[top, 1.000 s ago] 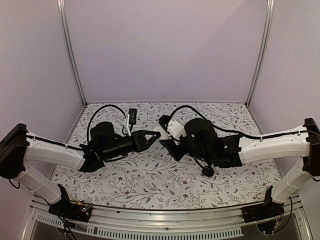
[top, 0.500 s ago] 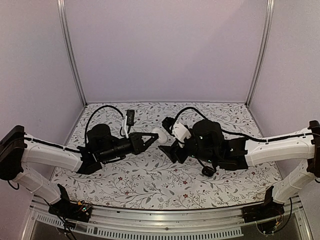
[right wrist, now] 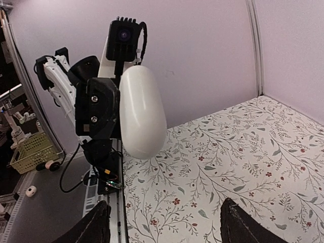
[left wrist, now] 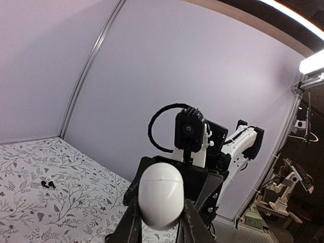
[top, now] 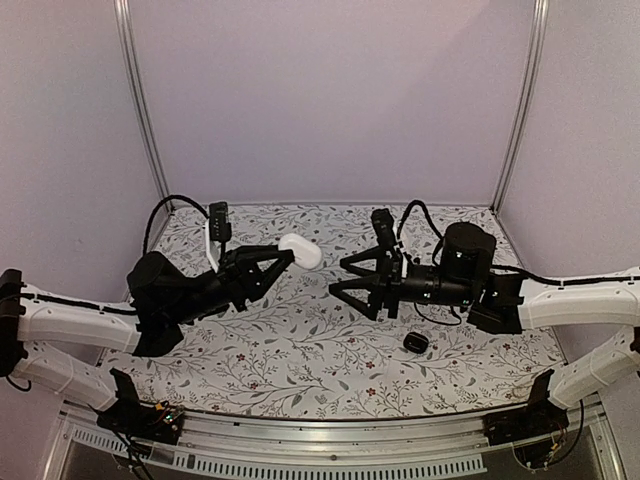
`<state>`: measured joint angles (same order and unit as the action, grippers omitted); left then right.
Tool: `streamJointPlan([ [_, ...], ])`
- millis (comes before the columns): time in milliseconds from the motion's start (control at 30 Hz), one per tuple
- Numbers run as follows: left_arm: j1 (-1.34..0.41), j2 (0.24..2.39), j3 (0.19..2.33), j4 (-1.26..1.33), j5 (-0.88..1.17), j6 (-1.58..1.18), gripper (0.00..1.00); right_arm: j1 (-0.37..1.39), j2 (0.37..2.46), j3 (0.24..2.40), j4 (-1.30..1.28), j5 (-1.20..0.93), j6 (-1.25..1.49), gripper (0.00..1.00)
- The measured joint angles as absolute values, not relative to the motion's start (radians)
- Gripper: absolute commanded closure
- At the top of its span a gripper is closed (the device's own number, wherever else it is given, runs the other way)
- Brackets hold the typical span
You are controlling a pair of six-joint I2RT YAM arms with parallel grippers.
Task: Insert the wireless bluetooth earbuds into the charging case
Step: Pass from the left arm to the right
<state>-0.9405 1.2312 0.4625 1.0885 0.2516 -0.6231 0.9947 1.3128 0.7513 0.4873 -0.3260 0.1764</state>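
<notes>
My left gripper (top: 287, 256) is shut on the white pebble-shaped charging case (top: 299, 251) and holds it in the air over the middle of the table. In the left wrist view the case (left wrist: 161, 196) sits between my left gripper's (left wrist: 159, 215) fingers, its seam closed. My right gripper (top: 339, 276) stands open a short way to the right of the case, facing it and not touching it. The right wrist view shows the case (right wrist: 142, 114) ahead of my right gripper (right wrist: 167, 225), whose jaws stand wide apart. The earbuds (left wrist: 48, 184), two tiny dark pieces, lie on the cloth.
A black rounded case (top: 415, 343) lies on the floral cloth (top: 300, 360) below the right arm. Purple walls with metal corner posts (top: 140, 110) enclose the back and sides. Cables loop above both wrists.
The left gripper closed on the white case and carried it up and to the left. The right gripper opened, let go of it and drew back to the right.
</notes>
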Motion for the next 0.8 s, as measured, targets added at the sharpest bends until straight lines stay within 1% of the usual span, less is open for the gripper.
streamJointPlan([
  [200, -0.973, 1.195, 0.463, 1.15, 0.261, -0.567, 0.95, 1.002, 1.359, 0.831, 0.622, -0.5, 0.272, 0.32],
  [333, -0.994, 1.189, 0.461, 1.168, 0.255, -0.546, 0.95, 1.02, 1.399, 0.868, 0.667, -0.533, 0.301, 0.34],
  [433, -1.009, 1.189, 0.461, 1.171, 0.252, -0.537, 0.95, 1.036, 1.429, 0.894, 0.683, -0.535, 0.308, 0.37],
  [667, -1.032, 1.189, 0.459, 1.177, 0.223, -0.519, 0.95, 1.047, 1.455, 0.91, 0.716, -0.535, 0.319, 0.54],
  [800, -1.037, 1.189, 0.457, 1.188, 0.208, -0.513, 0.95, 1.049, 1.46, 0.91, 0.739, -0.536, 0.326, 0.62],
])
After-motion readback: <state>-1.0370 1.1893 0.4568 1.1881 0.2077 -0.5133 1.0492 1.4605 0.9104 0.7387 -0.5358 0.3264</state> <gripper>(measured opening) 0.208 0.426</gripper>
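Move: The white case is already in the left gripper's tips, its middle some 3 cm to the right of that hand, 1 cm ahead and 1 cm higher. The right gripper waits wide open about 11 cm to the left hand's right, 1 cm ahead and 4 cm lower. From the right hand the white case is about 8 cm left, level fore and aft, 5 cm up; the black box is some 17 cm right, 5 cm ahead, 26 cm below. Raise the right gripper about 7 cm while bringing it left and back some 4 cm each, turning it about 15 degrees counter-clockwise and rolling its forward side up, so its fingers straddle the white case's free end; close them partway. Keep the left grip on the case, draw it back and up about 3.5 cm each, tilting it slightly, then hold it steady. ##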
